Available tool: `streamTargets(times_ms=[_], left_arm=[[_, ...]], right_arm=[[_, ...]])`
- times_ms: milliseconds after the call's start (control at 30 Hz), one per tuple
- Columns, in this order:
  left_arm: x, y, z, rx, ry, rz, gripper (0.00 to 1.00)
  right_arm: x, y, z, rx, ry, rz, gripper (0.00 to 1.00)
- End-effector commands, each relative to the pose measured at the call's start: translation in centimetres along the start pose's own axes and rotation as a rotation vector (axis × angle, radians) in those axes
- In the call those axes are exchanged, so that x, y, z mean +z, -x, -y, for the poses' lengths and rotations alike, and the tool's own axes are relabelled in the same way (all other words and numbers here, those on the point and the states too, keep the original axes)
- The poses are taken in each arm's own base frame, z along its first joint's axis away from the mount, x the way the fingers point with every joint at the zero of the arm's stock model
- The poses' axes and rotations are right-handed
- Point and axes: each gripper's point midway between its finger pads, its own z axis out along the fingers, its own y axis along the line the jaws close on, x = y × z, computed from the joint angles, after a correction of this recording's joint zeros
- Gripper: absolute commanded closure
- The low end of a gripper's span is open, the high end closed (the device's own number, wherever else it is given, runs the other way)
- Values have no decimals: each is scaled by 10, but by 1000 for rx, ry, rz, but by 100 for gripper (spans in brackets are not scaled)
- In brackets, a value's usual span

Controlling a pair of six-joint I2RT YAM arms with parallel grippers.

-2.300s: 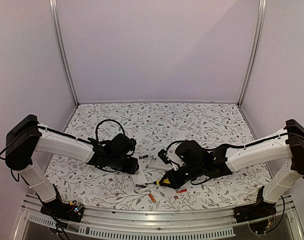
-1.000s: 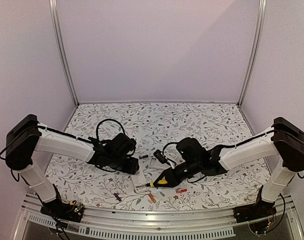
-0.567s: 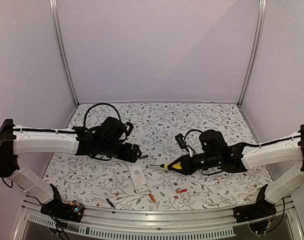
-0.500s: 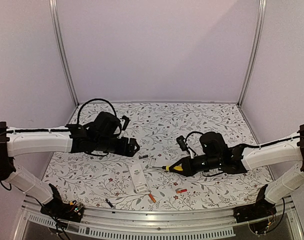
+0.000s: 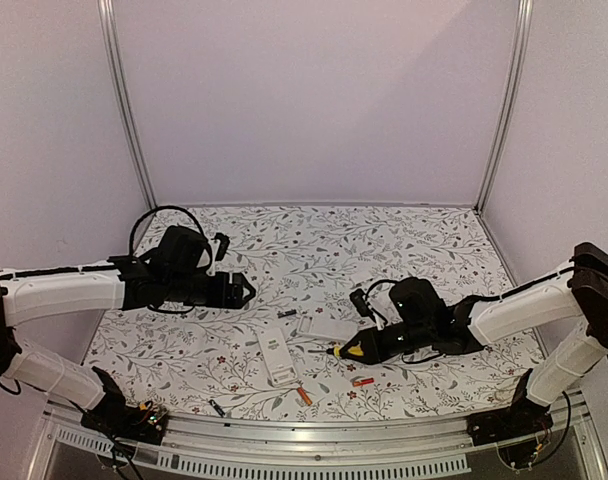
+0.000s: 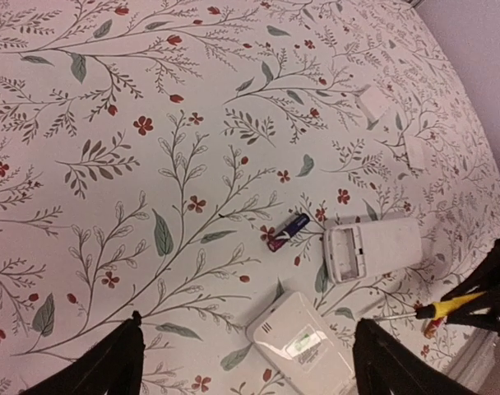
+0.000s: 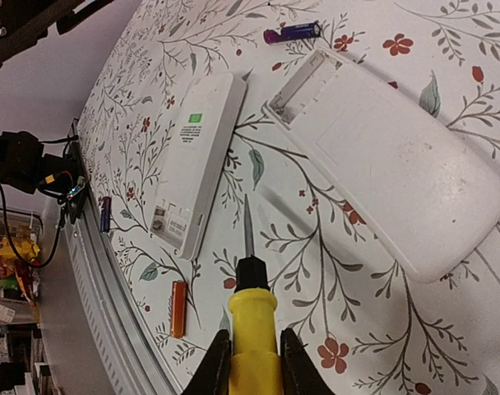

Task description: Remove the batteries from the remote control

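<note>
Two white remotes lie mid-table. The face-down one (image 5: pixel 276 358) (image 7: pixel 190 160) (image 6: pixel 303 346) carries a label. The other one (image 5: pixel 329 328) (image 7: pixel 390 164) (image 6: pixel 372 247) shows an empty battery compartment. Loose batteries: a dark one (image 5: pixel 287 314) (image 6: pixel 288 231) (image 7: pixel 291 33) beside the open remote, an orange one (image 5: pixel 304 396) (image 7: pixel 178 309), a red one (image 5: pixel 363 381), and a dark one (image 5: pixel 216 407) (image 7: pixel 105 214) near the front rail. My left gripper (image 5: pixel 241 290) (image 6: pixel 247 329) hangs open and empty, left of the remotes. My right gripper (image 5: pixel 369 345) (image 7: pixel 254 339) is shut on the yellow-handled screwdriver (image 7: pixel 252 321), whose tip lies between the remotes.
Two small white pieces (image 6: pixel 372 103) (image 6: pixel 414 152) lie farther back on the floral tablecloth (image 5: pixel 314 250). A metal rail (image 5: pixel 314 440) runs along the near table edge. Cables loop off both wrists.
My left gripper has opened and pulled back up and to the left, away from the labelled remote. My right gripper has shifted with the screwdriver, leaving the second remote uncovered.
</note>
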Motion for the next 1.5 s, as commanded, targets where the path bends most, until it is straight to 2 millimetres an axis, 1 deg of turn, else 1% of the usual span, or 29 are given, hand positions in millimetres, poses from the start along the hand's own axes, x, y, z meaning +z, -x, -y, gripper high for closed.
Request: streamTargets(times_ms=[0,67,233,333,400,467,533,600,700,800,867,900,933,1000,1067,1100,1133,1167,1200,1267,1300,1333,1367,1400,1467], left_arm=[[-2,4,-2,-27,-26,23,12],[-1,3,-3,-31,-27,23,12],[0,4,-6,-38,-24,29,12],[0,4,-8,-45,-20,32,12],[0,4,-10,-49,-17,36,12],[0,7,-13,-49,-11,44,12],[0,12,-16,-45,-2,61,12],[0,21,-20,-42,2,92,12],[4,40,-31,-37,-11,162,12],[4,67,-53,-39,3,233,12],[-4,89,-72,-26,37,306,12],[-9,97,-85,-23,56,347,11],[-16,106,-100,-29,78,389,11],[-33,121,-143,-88,139,464,11],[-53,129,-185,-159,191,535,11],[-64,133,-202,-178,215,579,11],[-75,131,-222,-197,257,612,10],[-83,128,-239,-217,301,633,10],[-91,124,-254,-232,341,649,10],[-103,113,-276,-251,418,667,10],[-109,105,-286,-259,471,677,10],[-114,98,-293,-253,510,688,10],[-116,85,-299,-243,554,689,9],[-118,78,-300,-225,582,701,9],[-123,67,-305,-207,635,734,8]], right_arm=[[3,2,-1,-3,5,4,75],[4,2,1,-1,-2,5,63],[3,3,3,0,-18,8,44],[2,4,5,-4,-31,14,29],[1,8,4,-11,-43,24,23],[-1,15,5,-27,-66,39,14],[-5,27,7,-44,-111,72,2],[-10,47,12,-57,-173,108,1],[-19,85,20,-61,-237,180,1],[-35,122,38,-46,-283,257,1],[-55,148,61,-27,-342,316,1],[-71,161,80,-4,-386,355,1],[-84,171,95,-2,-422,383,1],[-119,188,126,22,-496,451,1],[-163,202,158,49,-574,537,1],[-187,205,176,74,-611,579,1],[-214,208,191,97,-642,630,1],[-236,207,204,117,-669,670,1],[-265,208,213,132,-694,733,1],[-310,201,231,167,-752,827,1],[-335,197,237,175,-783,885,1],[-351,191,243,183,-811,920,1],[-367,182,251,193,-852,956,1],[-377,179,251,186,-878,988,1],[-386,173,255,163,-938,1023,1]])
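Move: The right hand grips the yellow screwdriver low over bare table; its landing spot is some 6 cm below and 2 cm left of that hand. The red battery lies about 3 cm right and 4 cm back; the plain remote about 13 cm ahead and 7 cm left; the labelled remote 4 cm ahead and 21 cm left. From the empty left hand, the landing spot is roughly 15 cm back, 26 cm right and 12 cm below. Hold the right hand nearly still and open its fingers fully to let go of the screwdriver over the table, then climb forward past the plain remote's side and sweep about 40 cm right, turning clockwise and tilting the fingers up. Send the open left hand forward, then some 30 cm left, away from the remotes, turning counter-clockwise. ##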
